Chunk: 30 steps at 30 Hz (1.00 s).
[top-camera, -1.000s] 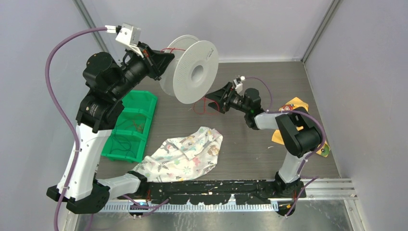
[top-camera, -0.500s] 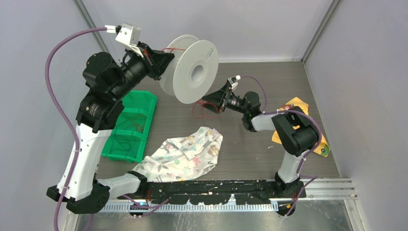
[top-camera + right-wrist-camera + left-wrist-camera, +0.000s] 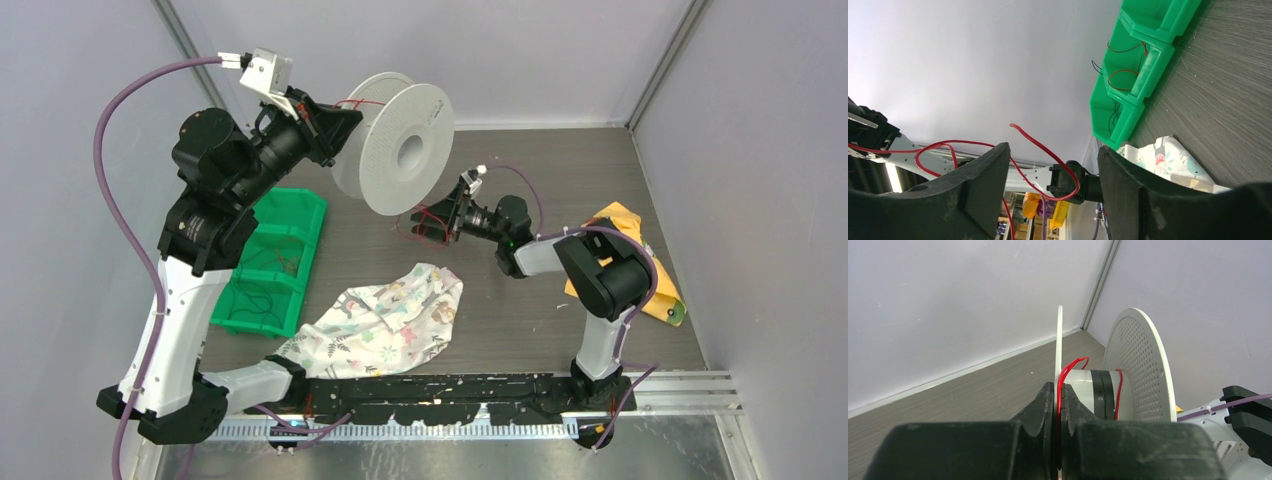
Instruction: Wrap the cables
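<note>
A white spool (image 3: 400,150) hangs in the air at the back, tilted, its round flange facing the camera. My left gripper (image 3: 345,115) is shut on the edge of the spool's thin flange (image 3: 1059,340), and the red cable (image 3: 1064,377) is pinched in with it. A few turns of the cable lie round the hub (image 3: 1090,390). More red cable (image 3: 415,222) dangles in loose loops below the spool. My right gripper (image 3: 432,220) stands open right at those loops. In the right wrist view a red strand (image 3: 1040,146) crosses the gap between the fingers of that gripper (image 3: 1053,150), touching neither.
A green bin (image 3: 270,260) with bits of wire stands at the left, also seen as the green bin (image 3: 1143,65) from the right wrist. A patterned cloth (image 3: 385,315) lies front centre. A yellow packet (image 3: 655,300) sits under the right arm. Walls close off the back and sides.
My right gripper has moved left and turned, coming in around the hanging red loops, and its jaws have narrowed a little. The left arm and spool have not moved.
</note>
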Each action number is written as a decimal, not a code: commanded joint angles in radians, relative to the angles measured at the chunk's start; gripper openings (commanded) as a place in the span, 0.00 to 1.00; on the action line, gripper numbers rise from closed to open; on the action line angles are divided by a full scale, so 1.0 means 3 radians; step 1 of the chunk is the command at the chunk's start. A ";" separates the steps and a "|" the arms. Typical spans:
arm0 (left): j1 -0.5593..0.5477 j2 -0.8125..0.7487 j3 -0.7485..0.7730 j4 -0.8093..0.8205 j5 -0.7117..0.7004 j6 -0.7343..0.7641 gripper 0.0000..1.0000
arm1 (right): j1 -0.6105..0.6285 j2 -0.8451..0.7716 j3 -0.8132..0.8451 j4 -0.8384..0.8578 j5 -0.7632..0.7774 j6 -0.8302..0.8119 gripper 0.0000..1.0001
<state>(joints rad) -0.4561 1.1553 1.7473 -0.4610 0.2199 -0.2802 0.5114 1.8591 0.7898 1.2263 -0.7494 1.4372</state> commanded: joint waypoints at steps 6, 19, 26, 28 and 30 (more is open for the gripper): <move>-0.0004 -0.0113 0.0056 0.0447 -0.0009 -0.0017 0.00 | 0.0003 0.0076 0.0050 0.0169 0.0080 -0.0046 0.11; -0.0004 -0.0329 -0.0016 0.0664 -0.0692 0.0132 0.00 | -0.1072 -0.0540 -0.0928 -0.0948 0.0565 -0.0586 0.01; -0.0004 -0.0463 -0.0046 0.0833 -0.1777 0.0432 0.01 | -0.1329 -0.1472 -0.0523 -0.3216 0.1204 -0.2092 0.01; -0.0004 -0.0511 -0.0120 0.0953 -0.1961 0.0484 0.00 | -0.1339 -0.1582 -0.0411 -0.3624 0.1325 -0.2374 0.01; -0.0004 -0.0541 -0.0182 0.1056 -0.2067 0.0490 0.01 | -0.1338 -0.1635 -0.0291 -0.3934 0.1359 -0.2634 0.00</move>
<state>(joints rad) -0.4561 1.0336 1.7042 -0.3550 -0.2363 -0.1677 0.1093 1.4094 0.6342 0.3626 -0.4366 0.9054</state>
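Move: A loose bend of the red cable hangs between the right hand's open fingers, practically at its hand point. The spool, held by the left hand, is some 31 cm above the right hand, about 6 cm left and 2 cm back; the patterned cloth is roughly 14 cm back, 10 cm left and 18 cm below. From the left hand, that cable bend lies about 14 cm right, 3 cm ahead and 32 cm down, and the spool it grips is centred about 7 cm right and 1 cm ahead, level with it. The right hand shuts its fingers on the red cable, then swings about 20 cm to its right and some 6 cm forward, away from the spool, dipping roughly 12 cm before climbing back about 5 cm, while the wrist rolls its left side down and turns clockwise. Once the right hand is under way, the left hand, still pinching the spool's flange with the cable, carries them about 9 cm left and 4 cm up, turning some 25 degrees counter-clockwise, so that both hands draw the cable out between them. ##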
